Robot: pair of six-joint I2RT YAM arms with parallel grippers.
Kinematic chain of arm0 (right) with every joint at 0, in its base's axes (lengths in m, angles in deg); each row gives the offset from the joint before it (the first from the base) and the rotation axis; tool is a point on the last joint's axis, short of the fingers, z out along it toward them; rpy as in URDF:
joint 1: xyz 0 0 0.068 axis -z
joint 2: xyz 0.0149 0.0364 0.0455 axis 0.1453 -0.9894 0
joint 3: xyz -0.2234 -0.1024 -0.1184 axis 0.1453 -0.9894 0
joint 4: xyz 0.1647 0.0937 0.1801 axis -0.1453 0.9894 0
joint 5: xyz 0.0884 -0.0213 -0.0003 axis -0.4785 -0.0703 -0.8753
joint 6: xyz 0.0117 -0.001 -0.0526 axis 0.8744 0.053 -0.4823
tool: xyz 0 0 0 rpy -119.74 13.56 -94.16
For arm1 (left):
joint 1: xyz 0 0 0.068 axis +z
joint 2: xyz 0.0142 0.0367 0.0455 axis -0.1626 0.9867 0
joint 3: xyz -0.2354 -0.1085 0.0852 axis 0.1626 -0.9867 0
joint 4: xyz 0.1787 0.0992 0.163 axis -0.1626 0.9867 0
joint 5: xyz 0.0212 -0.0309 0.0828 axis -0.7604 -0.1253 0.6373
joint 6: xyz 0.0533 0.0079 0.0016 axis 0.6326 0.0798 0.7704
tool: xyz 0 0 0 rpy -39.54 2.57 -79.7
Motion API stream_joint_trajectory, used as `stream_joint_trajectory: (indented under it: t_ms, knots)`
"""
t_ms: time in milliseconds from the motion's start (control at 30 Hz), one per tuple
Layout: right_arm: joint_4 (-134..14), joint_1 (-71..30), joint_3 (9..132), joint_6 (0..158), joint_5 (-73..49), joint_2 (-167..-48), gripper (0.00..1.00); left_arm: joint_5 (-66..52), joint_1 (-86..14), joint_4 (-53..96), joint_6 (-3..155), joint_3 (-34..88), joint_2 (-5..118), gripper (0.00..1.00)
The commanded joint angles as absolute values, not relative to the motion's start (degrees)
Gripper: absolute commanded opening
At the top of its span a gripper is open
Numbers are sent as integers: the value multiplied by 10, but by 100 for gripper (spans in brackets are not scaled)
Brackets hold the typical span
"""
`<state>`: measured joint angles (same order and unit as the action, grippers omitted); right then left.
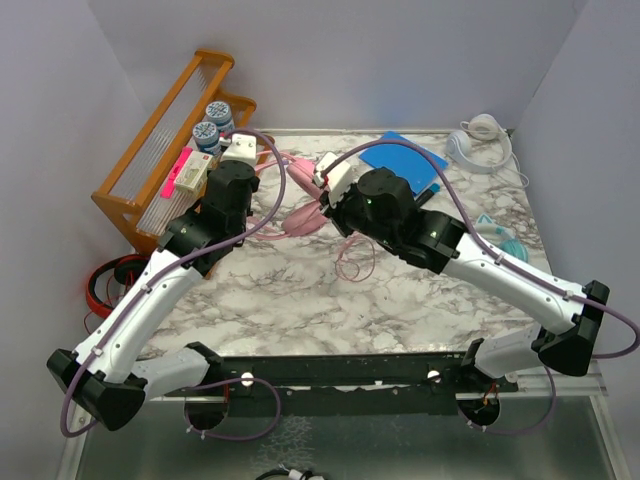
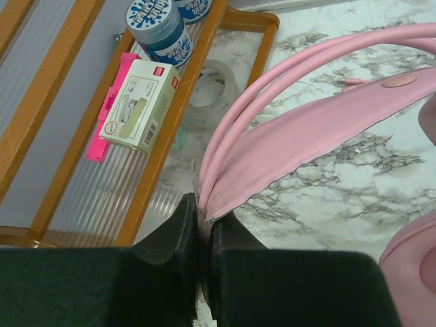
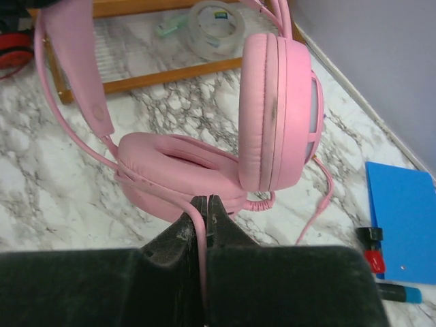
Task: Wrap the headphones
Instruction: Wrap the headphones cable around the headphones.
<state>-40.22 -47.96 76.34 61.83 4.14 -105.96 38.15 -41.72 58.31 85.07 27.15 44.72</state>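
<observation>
The pink headphones [image 1: 300, 218] are held up in the air above the marble table [image 1: 270, 300]. My left gripper [image 1: 268, 170] is shut on the middle of their pink headband [image 2: 300, 129], pinched between the fingertips [image 2: 203, 212]. My right gripper [image 1: 322, 205] is shut on the thin pink cable [image 3: 199, 228], right in front of the two ear cups [image 3: 276, 109]. One cup is upright and the other [image 3: 177, 170] is flat. A loose loop of cable [image 1: 350, 262] trails on the table. A white pair [image 1: 480, 140] sits at the back right. A teal pair [image 1: 500, 232] is partly hidden behind my right arm.
An orange wooden rack [image 1: 150, 160] stands at the back left with blue-lidded jars [image 2: 160, 30], a boxed stapler [image 2: 142, 102] and a pink marker. A clear tape roll [image 2: 212, 92] lies on its lower shelf. A blue folder [image 1: 405, 160] is at the back. Red-and-black headphones [image 1: 110, 280] hang off the left edge.
</observation>
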Motion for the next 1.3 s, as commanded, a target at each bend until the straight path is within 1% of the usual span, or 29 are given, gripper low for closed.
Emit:
stream_joint_trajectory:
  t_ms: [0, 100, 233, 500, 567, 667, 767, 867, 967, 1133, 1267]
  knots:
    - [-398, -483, 780, 562, 137, -1063, 5, 418, -419, 597, 874, 268, 420, 0]
    - [-408, -483, 774, 547, 173, -1066, 6, 393, -422, 613, 874, 277, 424, 0]
    - [-439, -483, 761, 522, 219, -1069, 14, 369, -428, 629, 874, 281, 436, 0]
    - [-521, -483, 715, 479, 283, -1061, 15, 330, -430, 653, 865, 294, 442, 0]
    - [-552, -483, 701, 465, 292, -1059, 18, 303, -430, 666, 865, 299, 445, 0]
    - [-577, -472, 694, 455, 292, -1063, 20, 259, -432, 685, 864, 304, 447, 0]
    - [-575, -436, 695, 482, 244, -1065, 22, 224, -435, 700, 861, 306, 443, 0]
    - [-558, -376, 697, 540, 123, -1065, 23, 187, -435, 710, 853, 312, 436, 0]
    - [-569, -333, 688, 584, 41, -1069, 25, 122, -435, 714, 848, 317, 425, 0]
    - [-579, -312, 676, 624, -14, -1092, 25, -23, -435, 717, 817, 341, 424, 0]
    - [-601, -288, 643, 664, -46, -1087, 25, -80, -435, 745, 781, 383, 445, 0]
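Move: The right hand still holds the cable. The headphones' far ear cup is about 6 cm ahead and 3 left of this hand, the near cup 1 back and 5 left. The loose strand of cable lies on the table some 16 cm ahead and 4 to the right, roughly 28 below. From the left hand, which holds the headband, the near cup is about 6 cm back and 11 right; the white box is 9 ahead and 9 left, well below. The right fingers open a little and let go of the cable. That hand travels about 11 cm forward and 7 right, nearly level, away from the ear cups and out over the loose strand, swinging round clockwise. The left hand keeps its pinch on the headband and carries the headphones some 8 cm right, 7 back and a little down, turning clockwise about 30 degrees and tipping downward. ##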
